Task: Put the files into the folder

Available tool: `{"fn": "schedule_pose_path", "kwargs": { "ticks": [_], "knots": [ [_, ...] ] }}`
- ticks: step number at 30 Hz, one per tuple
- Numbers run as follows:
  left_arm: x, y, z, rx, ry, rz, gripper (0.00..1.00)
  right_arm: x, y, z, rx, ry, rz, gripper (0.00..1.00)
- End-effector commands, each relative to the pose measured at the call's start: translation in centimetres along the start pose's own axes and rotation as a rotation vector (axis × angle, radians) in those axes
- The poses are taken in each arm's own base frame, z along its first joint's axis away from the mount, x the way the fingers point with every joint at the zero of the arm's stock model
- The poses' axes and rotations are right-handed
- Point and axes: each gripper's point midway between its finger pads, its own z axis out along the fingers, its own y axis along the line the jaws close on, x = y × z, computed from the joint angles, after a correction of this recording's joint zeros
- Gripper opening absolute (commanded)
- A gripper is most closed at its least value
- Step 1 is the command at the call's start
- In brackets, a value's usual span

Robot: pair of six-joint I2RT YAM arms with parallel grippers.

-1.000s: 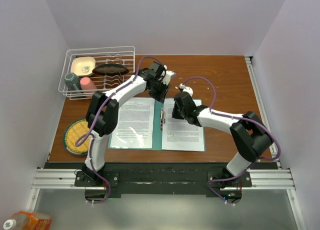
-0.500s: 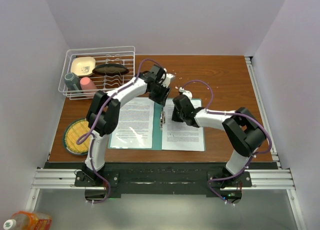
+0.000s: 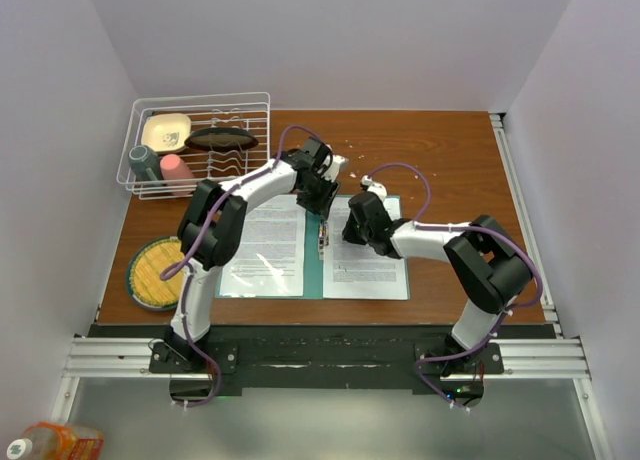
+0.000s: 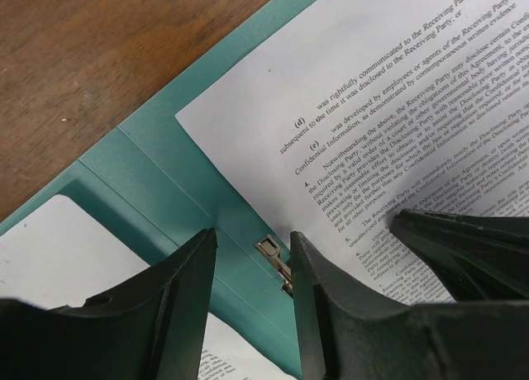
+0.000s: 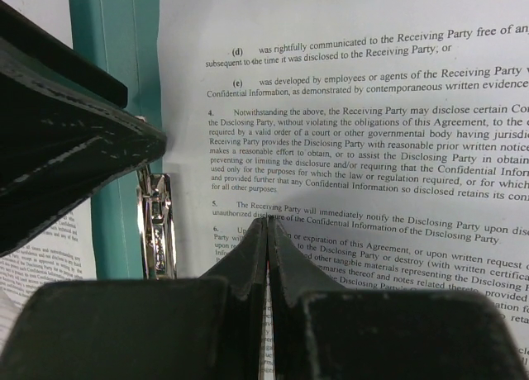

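The teal folder (image 3: 316, 278) lies open on the wooden table, with a printed sheet on its left half (image 3: 262, 250) and another on its right half (image 3: 370, 265). A metal clip (image 4: 273, 256) sits on the spine. My left gripper (image 3: 322, 202) hovers low over the spine, open, with the clip just inside its right finger (image 4: 331, 314) and nothing held. My right gripper (image 5: 266, 225) is shut, its tips resting on the right sheet (image 5: 355, 107) close to the clip (image 5: 157, 223). The right gripper's tip also shows in the left wrist view.
A white wire dish rack (image 3: 200, 140) with cups and dishes stands at the back left. A round yellow plate (image 3: 155, 272) lies at the front left. Small white crumbs (image 3: 345, 145) lie behind the folder. Walls close in both sides.
My left gripper has come nearer, down over the spine clip, and its jaws have widened. The right gripper has lowered slightly onto the right sheet, still shut.
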Motion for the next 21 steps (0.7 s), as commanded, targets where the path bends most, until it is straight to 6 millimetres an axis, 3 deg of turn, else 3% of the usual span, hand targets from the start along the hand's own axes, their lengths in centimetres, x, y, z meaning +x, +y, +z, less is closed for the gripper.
{"fn": "schedule_pose_path", "kwargs": {
  "ticks": [1, 11, 16, 21],
  "knots": [
    [-0.9, -0.2, 0.7, 0.016, -0.022, -0.028, 0.46, 2.9, -2.6, -0.1, 0.068, 0.074, -0.010, 0.00],
    [-0.8, -0.7, 1.2, 0.044, -0.012, -0.040, 0.38, 3.8, -3.3, -0.3, 0.077, 0.088, 0.004, 0.00],
    [-1.3, -1.2, 0.2, 0.057, -0.030, -0.034, 0.27, 4.1, -3.7, -0.3, 0.087, 0.094, 0.006, 0.00],
    [-1.6, -1.7, -1.0, 0.075, -0.051, -0.026, 0.24, 4.6, -4.1, -0.2, 0.102, 0.103, 0.005, 0.00]
  ]
}}
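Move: The metal clip in the folder's spine has its middle about 5 cm back from the left hand, about 1 cm below and neither left nor right, its far end already between the half-open fingers. From the same hand, the right-hand file is centred some 11 cm right and 8 cm back, the left-hand file some 15 cm left and 8 cm back. The clip's middle lies about 6 cm left of the right hand, level with it. The clip's far end is what the left fingers narrow around, going from about half open to about a quarter. First the hand sinks roughly half a centimetre over that end, then it eases about as far to the right while closing, wrist nearly unchanged. The right hand stays put, its shut fingertips still resting on the right-hand file beside the clip. ##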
